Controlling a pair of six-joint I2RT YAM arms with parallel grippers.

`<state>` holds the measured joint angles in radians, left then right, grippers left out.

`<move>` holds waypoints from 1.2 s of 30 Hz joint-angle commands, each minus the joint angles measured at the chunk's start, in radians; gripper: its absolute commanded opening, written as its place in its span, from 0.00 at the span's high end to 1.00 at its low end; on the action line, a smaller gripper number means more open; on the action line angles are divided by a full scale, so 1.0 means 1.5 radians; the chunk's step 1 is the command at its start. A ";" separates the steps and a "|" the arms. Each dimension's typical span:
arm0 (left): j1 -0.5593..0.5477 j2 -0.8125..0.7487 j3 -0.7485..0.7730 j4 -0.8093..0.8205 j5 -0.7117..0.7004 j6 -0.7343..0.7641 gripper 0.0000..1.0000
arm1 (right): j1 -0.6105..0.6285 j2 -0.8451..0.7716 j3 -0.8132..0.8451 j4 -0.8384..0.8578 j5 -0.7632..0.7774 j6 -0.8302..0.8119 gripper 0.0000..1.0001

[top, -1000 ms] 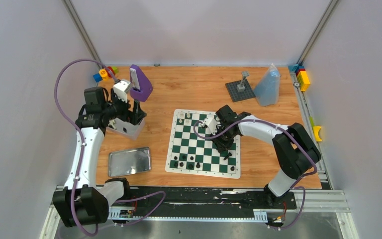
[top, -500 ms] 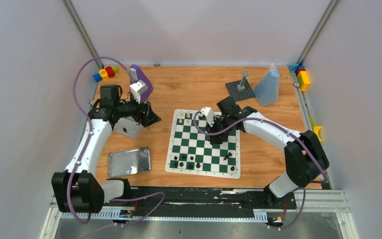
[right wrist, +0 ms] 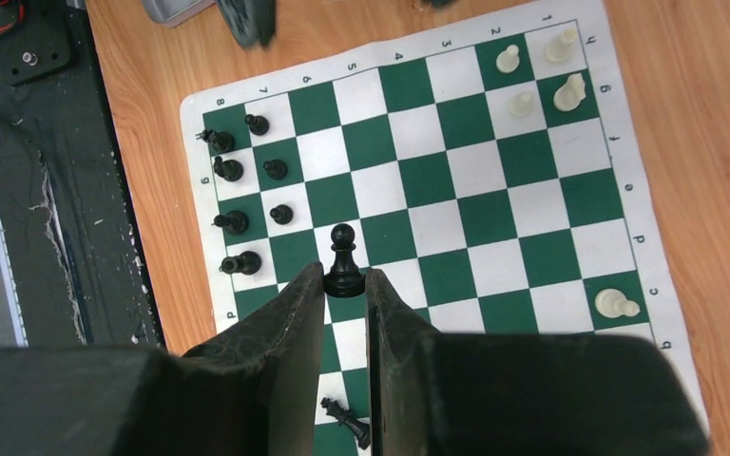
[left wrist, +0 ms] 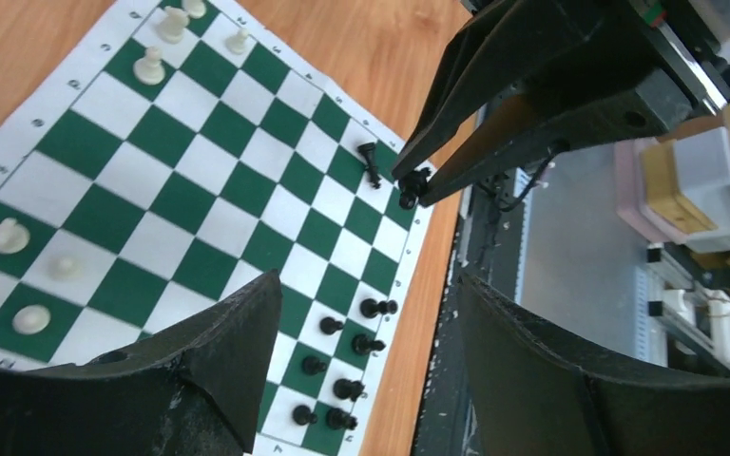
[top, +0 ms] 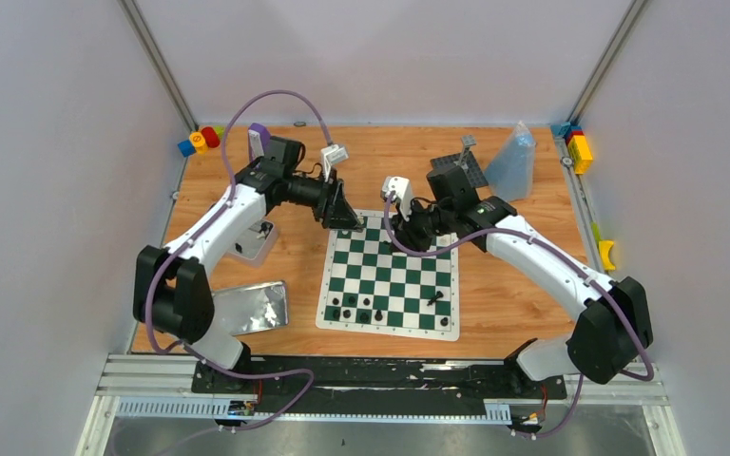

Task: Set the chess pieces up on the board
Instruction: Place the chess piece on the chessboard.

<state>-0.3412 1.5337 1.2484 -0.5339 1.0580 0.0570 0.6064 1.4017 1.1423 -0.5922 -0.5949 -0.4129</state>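
The green-and-white board (top: 390, 275) lies mid-table. Several black chess pieces (top: 361, 309) stand along its near edge, and one black piece (top: 434, 297) lies toppled near the right side. White pieces (right wrist: 532, 66) stand at the far left corner. My right gripper (right wrist: 345, 280) is shut on a black pawn (right wrist: 343, 261), held above the board's far half. My left gripper (left wrist: 369, 285) hovers over the far left corner, open, with nothing between its fingers. In the left wrist view the right gripper (left wrist: 418, 180) shows with the pawn at its tips.
A shiny tin lid (top: 247, 309) and a clear box (top: 252, 245) lie left of the board. A purple object (top: 259, 141) and coloured blocks (top: 200, 141) sit at the far left. A grey baseplate (top: 458, 171) and a plastic bag (top: 511, 163) are at the far right.
My left arm swung from the clear box over to the board's far left corner. My right gripper rose from the near right squares toward the far side with the pawn.
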 commanded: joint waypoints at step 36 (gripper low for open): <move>-0.101 0.171 0.117 0.032 0.113 -0.172 0.55 | 0.003 -0.028 0.035 0.058 -0.015 0.049 0.97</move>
<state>-0.4843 1.7882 1.3823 -0.5041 1.1999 -0.1894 0.6064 1.3964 1.1622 -0.5556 -0.6025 -0.3481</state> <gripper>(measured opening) 0.462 0.207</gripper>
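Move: The black chess piece I want is in my right fingertips, its head pointing left, its middle about 1 cm left of that hand's pads. From my left hand it sits roughly 8 cm to the right, 3 cm back and 3 cm below. On the board about 19 cm below my left hand, the nearer white pieces are some 6 cm ahead and 1 cm left. The standing black group is about 10 cm back and 1 cm left. I bring my left hand in to meet the held piece, about 6 cm to the right, easing a little back and down and slowing as it gets there. The wrist rolls some 20 degrees, forward side down, and the fingers narrow from wide to about half open, one each side of the head. My right hand rises slightly at first, then holds still, keeping its pinch on the base. ##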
